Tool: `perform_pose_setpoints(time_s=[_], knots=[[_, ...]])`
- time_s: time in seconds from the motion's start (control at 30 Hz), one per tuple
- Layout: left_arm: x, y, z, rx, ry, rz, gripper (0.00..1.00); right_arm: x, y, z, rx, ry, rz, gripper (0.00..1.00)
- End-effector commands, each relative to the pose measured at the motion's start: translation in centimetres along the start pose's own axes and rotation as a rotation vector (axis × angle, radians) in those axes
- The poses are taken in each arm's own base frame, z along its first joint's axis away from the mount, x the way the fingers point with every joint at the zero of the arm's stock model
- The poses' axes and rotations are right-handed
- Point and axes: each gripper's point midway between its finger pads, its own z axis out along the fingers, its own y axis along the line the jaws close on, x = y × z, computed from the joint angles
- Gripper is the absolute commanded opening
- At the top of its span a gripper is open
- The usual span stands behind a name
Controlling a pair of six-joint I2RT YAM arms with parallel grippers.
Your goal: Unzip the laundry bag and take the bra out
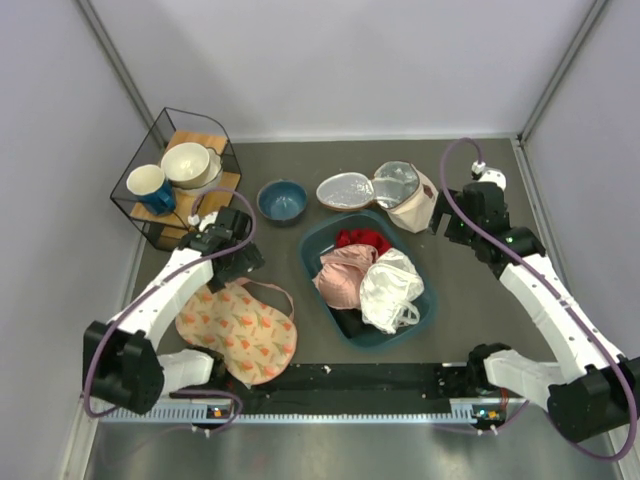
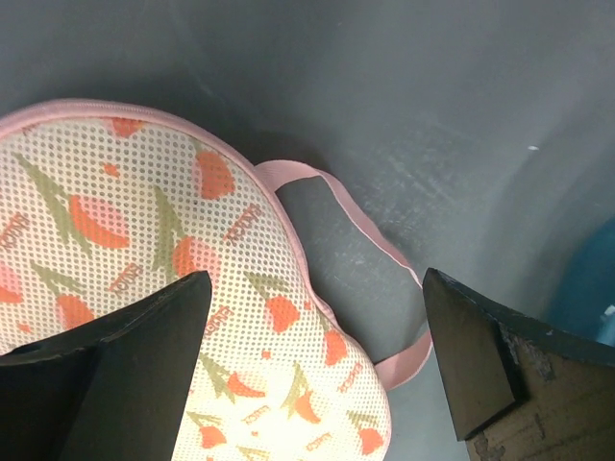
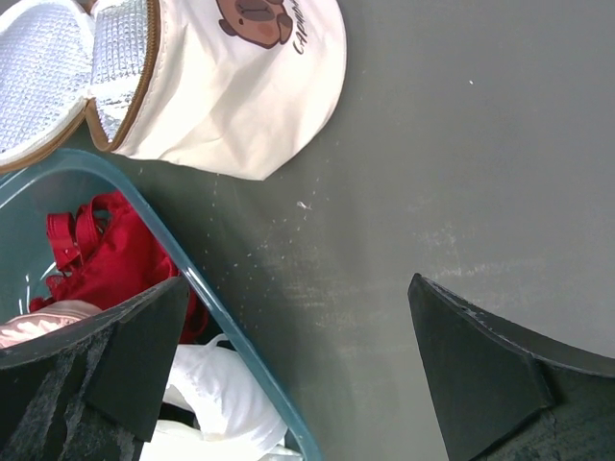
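Note:
The laundry bag (image 1: 240,330) lies flat on the table at the front left, peach-pink mesh with an orange print, zipped shut as far as I can see. Its pink loop strap (image 1: 278,291) points toward the basin. My left gripper (image 1: 240,260) hovers open over the bag's far edge. In the left wrist view the bag (image 2: 144,250) and strap (image 2: 370,240) lie between and below the wide-apart fingers of that gripper (image 2: 312,288). My right gripper (image 1: 441,216) is open at the back right, above bare table beside the basin (image 3: 221,322). The bra is in the basin.
A teal basin (image 1: 432,300) in the middle holds a pale pink lacy garment (image 1: 345,275), a white glossy bundle (image 1: 392,285) and a red garment (image 1: 362,238). Behind it lie an open beige pouch (image 1: 405,200), a blue bowl (image 1: 282,200) and a wire rack (image 1: 180,180) with mugs.

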Motion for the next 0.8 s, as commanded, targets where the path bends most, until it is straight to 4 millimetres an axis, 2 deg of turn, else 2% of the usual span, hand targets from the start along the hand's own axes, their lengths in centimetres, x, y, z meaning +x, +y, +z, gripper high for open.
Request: perform_pose_setpoints(time_s=[0.0, 0.17, 0.23, 0.27, 0.33, 0.37, 0.47, 0.5, 0.53, 0.57, 0.6, 0.67, 0.7, 0.77], knots=[[1.6, 1.2, 1.8, -0.14, 0.072, -0.112, 0.96, -1.3, 0.5, -0.6, -0.035, -0.051, 0.02, 0.99], [3.8, 2.0, 3.9, -0.26, 0.181, -0.119, 0.88, -1.3, 0.9, -0.7, -0.054, -0.049, 0.023, 0.99], [4.2, 2.0, 4.6, -0.286, 0.206, -0.111, 0.77, -1.3, 0.8, -0.7, -0.049, -0.053, 0.023, 0.99], [4.2, 1.9, 4.7, -0.292, 0.21, -0.11, 0.54, -1.3, 0.8, -0.7, -0.049, -0.053, 0.023, 0.99], [3.6, 1.6, 4.3, -0.282, 0.198, -0.101, 0.28, -1.4, 0.7, -0.8, -0.05, -0.058, 0.021, 0.99], [3.1, 1.4, 4.0, -0.266, 0.183, -0.098, 0.0, -1.5, 0.7, -0.9, -0.052, -0.062, 0.021, 0.99], [0.9, -0.2, 2.2, -0.154, 0.105, -0.06, 0.0, -1.5, 0.6, -1.1, -0.05, -0.069, 0.021, 0.99], [-0.2, -0.8, 0.9, -0.1, 0.063, -0.038, 0.0, -1.4, 0.6, -1.0, -0.047, -0.064, 0.021, 0.99], [-1.1, -2.1, 0.4, -0.027, 0.023, -0.017, 0.0, -1.4, 0.6, -0.9, -0.047, -0.063, 0.024, 0.99], [-0.9, -3.7, -0.4, 0.077, 0.037, 0.019, 0.0, -1.3, 0.7, -0.8, -0.047, -0.059, 0.024, 0.99], [-1.1, -4.5, -1.5, 0.17, 0.011, 0.085, 0.0, -1.3, 0.8, -0.7, -0.051, -0.057, 0.029, 0.99], [-2.0, -7.6, -2.7, 0.353, -0.041, 0.123, 0.0, -1.2, 1.1, -0.3, -0.058, -0.045, 0.034, 0.99], [-1.3, -7.9, -2.8, 0.412, -0.038, 0.169, 0.0, -1.2, 1.2, -0.2, -0.061, -0.04, 0.039, 0.99], [-1.7, -8.4, -2.4, 0.432, -0.071, 0.192, 0.1, -1.1, 1.9, 0.0, -0.089, -0.027, 0.039, 0.99]])
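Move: The left hand is open above the laundry bag's far end: the bag's middle is roughly 13 cm back, about in line sideways, and 9 cm below. The blue bowl stands some 14 cm ahead and 8 cm to the right; the green tub's middle is about 27 cm right and 2 cm back, both down at table level. From the idle right hand the bag lies around 40 cm left, 22 cm back and 18 cm lower. The left hand drops about 7 cm onto the far end of the laundry bag, easing back slightly as its fingers tip to almost straight down, and shuts on the mesh by the pink zipped edge. Keeping that pinch, it lifts about 9 cm and swings forward and to the right, towards the tub, while the fingers tilt forward again by some 25 degrees. ##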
